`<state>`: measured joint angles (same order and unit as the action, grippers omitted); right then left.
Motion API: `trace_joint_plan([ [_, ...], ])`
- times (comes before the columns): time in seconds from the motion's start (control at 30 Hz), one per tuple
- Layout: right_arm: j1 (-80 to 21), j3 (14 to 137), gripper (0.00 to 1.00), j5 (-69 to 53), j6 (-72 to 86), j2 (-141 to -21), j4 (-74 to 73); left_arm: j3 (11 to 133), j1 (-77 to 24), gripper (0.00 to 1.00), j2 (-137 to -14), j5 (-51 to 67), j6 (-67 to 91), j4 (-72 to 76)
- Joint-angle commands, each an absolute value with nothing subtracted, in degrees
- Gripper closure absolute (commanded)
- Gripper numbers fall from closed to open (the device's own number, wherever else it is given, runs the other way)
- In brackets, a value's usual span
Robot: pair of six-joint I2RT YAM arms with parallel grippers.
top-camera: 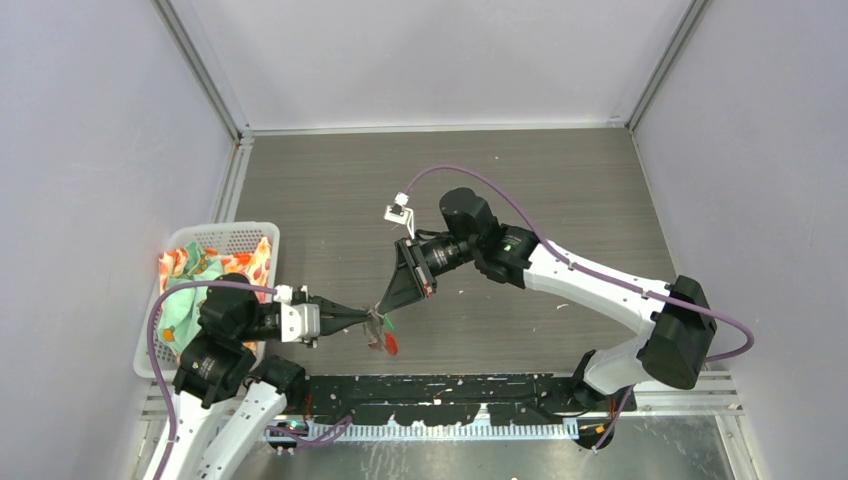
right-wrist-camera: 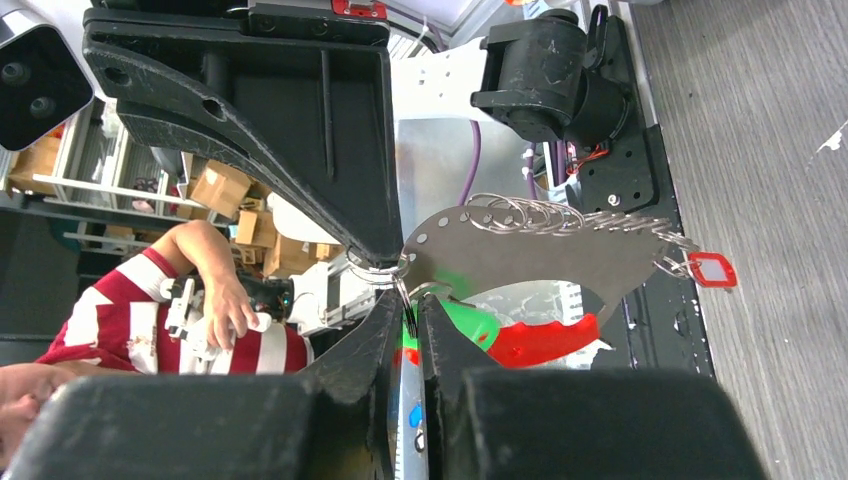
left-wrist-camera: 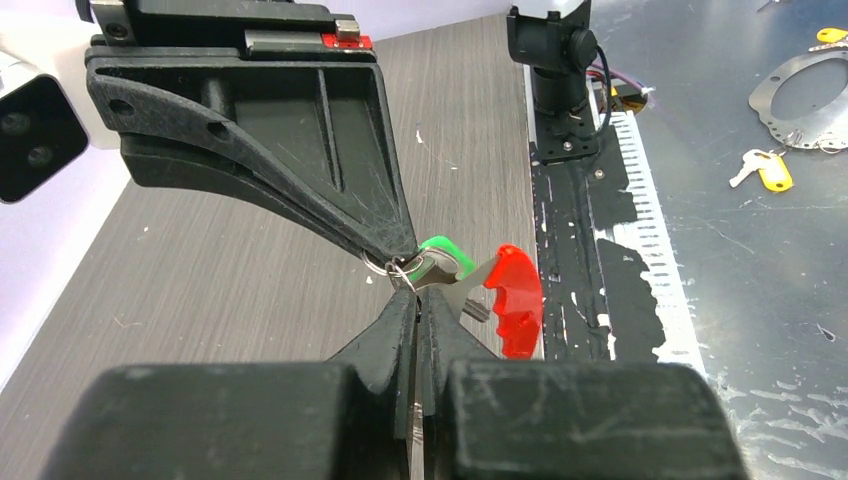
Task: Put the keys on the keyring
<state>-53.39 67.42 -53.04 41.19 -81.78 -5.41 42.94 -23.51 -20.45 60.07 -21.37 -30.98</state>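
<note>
My left gripper (top-camera: pixel 368 318) (left-wrist-camera: pixel 420 298) is shut on the thin wire keyring (left-wrist-camera: pixel 398 268) (right-wrist-camera: pixel 385 270), held well above the table near its front edge. From the ring hang a green-headed key (left-wrist-camera: pixel 447 250) (top-camera: pixel 387 323) (right-wrist-camera: pixel 470 320) and the curved red strip (left-wrist-camera: pixel 517 300) (top-camera: pixel 391 343) (right-wrist-camera: pixel 545 340). My right gripper (top-camera: pixel 383 302) (right-wrist-camera: pixel 411 300) comes down from the upper right and meets the left one tip to tip. Its jaws stand a hair apart with the ring's wire loose between them. A key with a red-and-white tag cannot be made out at the ring.
A white basket (top-camera: pixel 240 232) of coloured cloths sits at the left. The black base strip (top-camera: pixel 450 390) runs along the near edge. On the metal bench beyond lie a yellow-tagged key (left-wrist-camera: pixel 765 170) and a grey plate (left-wrist-camera: pixel 800 90) (right-wrist-camera: pixel 520 250) carrying several rings and a red tag (right-wrist-camera: pixel 710 268).
</note>
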Motion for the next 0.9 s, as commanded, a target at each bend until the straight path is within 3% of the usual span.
trace_joint_plan([
  [0.0, -53.1, 66.6, 0.84, -52.0, 42.9, -80.4, -2.4, 45.1, -23.7, 1.00, -19.9, 62.0, -20.2, -26.6],
  [0.13, -53.1, 68.5, 0.81, -51.4, 40.2, -80.1, -6.3, 44.9, -23.7, 1.00, -19.8, 62.0, -19.8, -26.1],
  [0.17, -53.1, 69.2, 0.75, -51.2, 39.2, -80.0, -7.2, 44.9, -23.7, 1.00, -19.8, 62.0, -19.7, -26.2],
  [0.2, -53.1, 70.1, 0.63, -51.1, 37.8, -80.0, -9.6, 45.0, -23.7, 1.00, -19.8, 62.1, -19.8, -26.1],
  [0.37, -52.8, 75.8, 0.40, -46.6, 28.2, -78.0, -21.3, 45.3, -23.7, 1.00, -19.7, 62.8, -19.0, -26.2],
  [0.4, -52.7, 77.3, 0.31, -45.1, 25.6, -77.7, -24.1, 45.3, -23.7, 1.00, -19.6, 63.0, -18.8, -26.2],
  [0.43, -52.7, 78.5, 0.04, -43.7, 23.3, -77.1, -26.6, 45.4, -23.7, 1.00, -19.5, 63.1, -18.6, -26.2],
  [0.47, -52.6, 79.6, 0.01, -42.2, 21.0, -76.5, -28.5, 45.4, -23.7, 1.00, -19.7, 63.3, -18.3, -26.1],
  [0.87, -53.0, 78.7, 0.00, -29.3, 3.7, -67.2, -21.8, 46.0, -23.7, 1.00, -22.6, 64.4, -3.4, -13.6],
])
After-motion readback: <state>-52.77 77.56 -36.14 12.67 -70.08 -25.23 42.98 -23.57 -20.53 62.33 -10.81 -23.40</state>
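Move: Right at the right fingertips is the green key's ring; the green key hangs about 2 cm back, 1 cm to the right and 3 cm lower. The metal keyring's middle is some 3 cm back, 1 cm left and 5 cm below that hand, and the small red key about 4 cm back, 1 cm left and 8 cm below. From the left hand, which still pinches the keyring, the green key lies roughly 1 cm back, 2 cm right and 2 cm down. Opening from nearly shut to fully wide, the right fingers let go of the green key's ring while the hand dips about 1 cm, then backs away up and to the right, with some forward travel, rolling about 30 degrees so its forward side lifts. The left hand keeps its pinch on the keyring and rises about 2 cm, mostly at the end. ##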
